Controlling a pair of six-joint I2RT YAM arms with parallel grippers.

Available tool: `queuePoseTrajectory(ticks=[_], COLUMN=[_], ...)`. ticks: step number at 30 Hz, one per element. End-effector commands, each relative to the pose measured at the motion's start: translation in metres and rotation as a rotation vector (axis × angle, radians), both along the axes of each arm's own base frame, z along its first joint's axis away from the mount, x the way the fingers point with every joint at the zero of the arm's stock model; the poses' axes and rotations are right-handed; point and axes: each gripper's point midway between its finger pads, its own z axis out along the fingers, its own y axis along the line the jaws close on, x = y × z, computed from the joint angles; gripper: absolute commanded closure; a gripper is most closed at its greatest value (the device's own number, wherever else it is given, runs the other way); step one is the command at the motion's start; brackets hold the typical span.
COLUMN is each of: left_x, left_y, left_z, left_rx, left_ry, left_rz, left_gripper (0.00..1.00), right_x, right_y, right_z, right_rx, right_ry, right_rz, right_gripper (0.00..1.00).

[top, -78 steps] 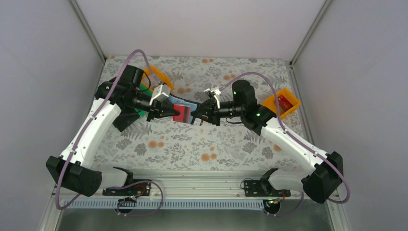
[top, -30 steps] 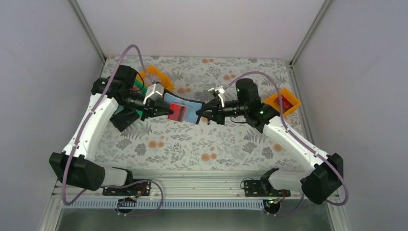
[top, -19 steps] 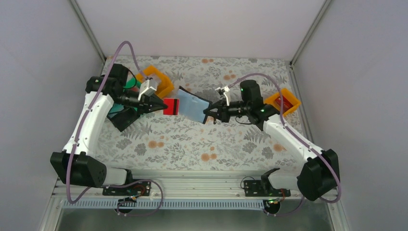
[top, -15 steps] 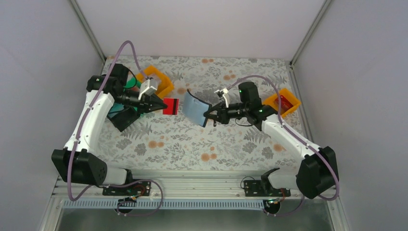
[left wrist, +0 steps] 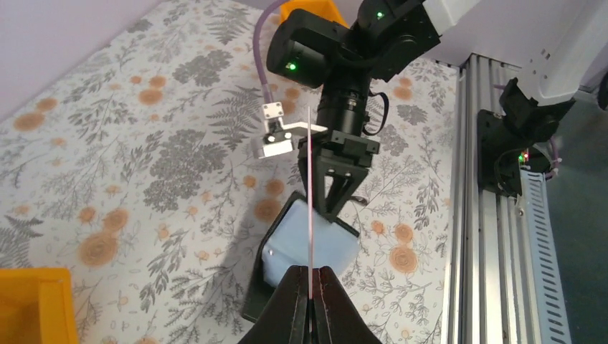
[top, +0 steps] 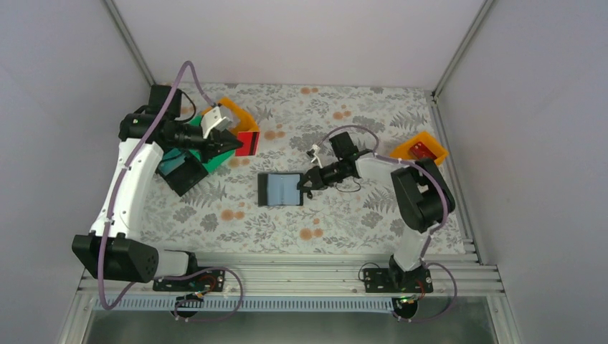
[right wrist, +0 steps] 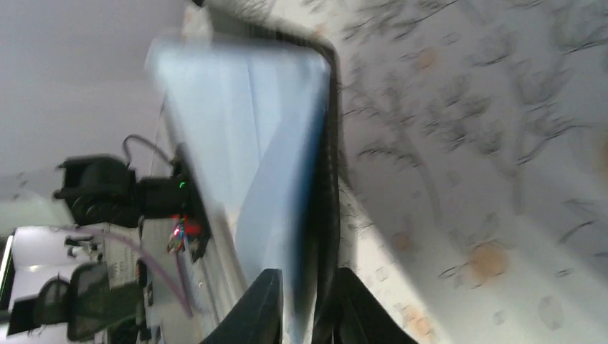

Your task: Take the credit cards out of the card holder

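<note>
My left gripper [top: 234,143] is shut on a red credit card [top: 248,143] and holds it in the air beside the orange tray [top: 239,116] at the back left. In the left wrist view the card [left wrist: 309,208] shows edge-on as a thin pink line between the shut fingers [left wrist: 292,304]. The card holder [top: 280,190] is held open just above the table's middle, its pale bluish inside up and a black rim around it. My right gripper [top: 305,182] is loosening on its right edge. In the right wrist view the holder [right wrist: 251,136] is blurred and sits between the fingers [right wrist: 262,308].
A green tray [top: 214,156] and a black tray [top: 185,173] sit under my left arm. A second orange tray [top: 419,153] with a red object inside stands at the right edge. The metal rail [top: 287,276] runs along the near edge.
The red card has come out of the holder; my left gripper carried it back and left towards the orange tray. My right gripper brought the holder down close to the table, nearer the front.
</note>
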Motion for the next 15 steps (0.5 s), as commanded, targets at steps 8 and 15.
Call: queuePoseTrajectory(ticks=[8, 15], left_x=[0.015, -0.016], left_y=[-0.018, -0.044], left_z=[-0.02, -0.009], left_rx=[0.232, 0.201], left_ry=[-0.047, -0.039], left_rz=[0.092, -0.09], left_gripper=[0.98, 0.98], right_x=[0.104, 0.009], right_y=[-0.122, -0.024], right_z=[0.003, 0.205], right_rx=[-0.48, 0.025], right_ry=[-0.156, -0.819], right_rz=[-0.503, -0.082], right_gripper=[0.28, 0.22])
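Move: The right hand, low over mid-table, grips the near end of the open card holder, whose middle lies about 6 cm to its left, level ahead and some 3 cm lower. The red card is some 15 cm left of that hand and 20 cm above it. From the left hand, the red card it holds is about 3 cm right; the card holder is roughly 12 cm right, 1 cm back and 25 cm below; the green bin is some 12 cm left and 14 cm ahead, 30 cm below. Right fingers open, releasing the card holder, and sweep forward-right, then up about 12 cm; left shifts red card right. ##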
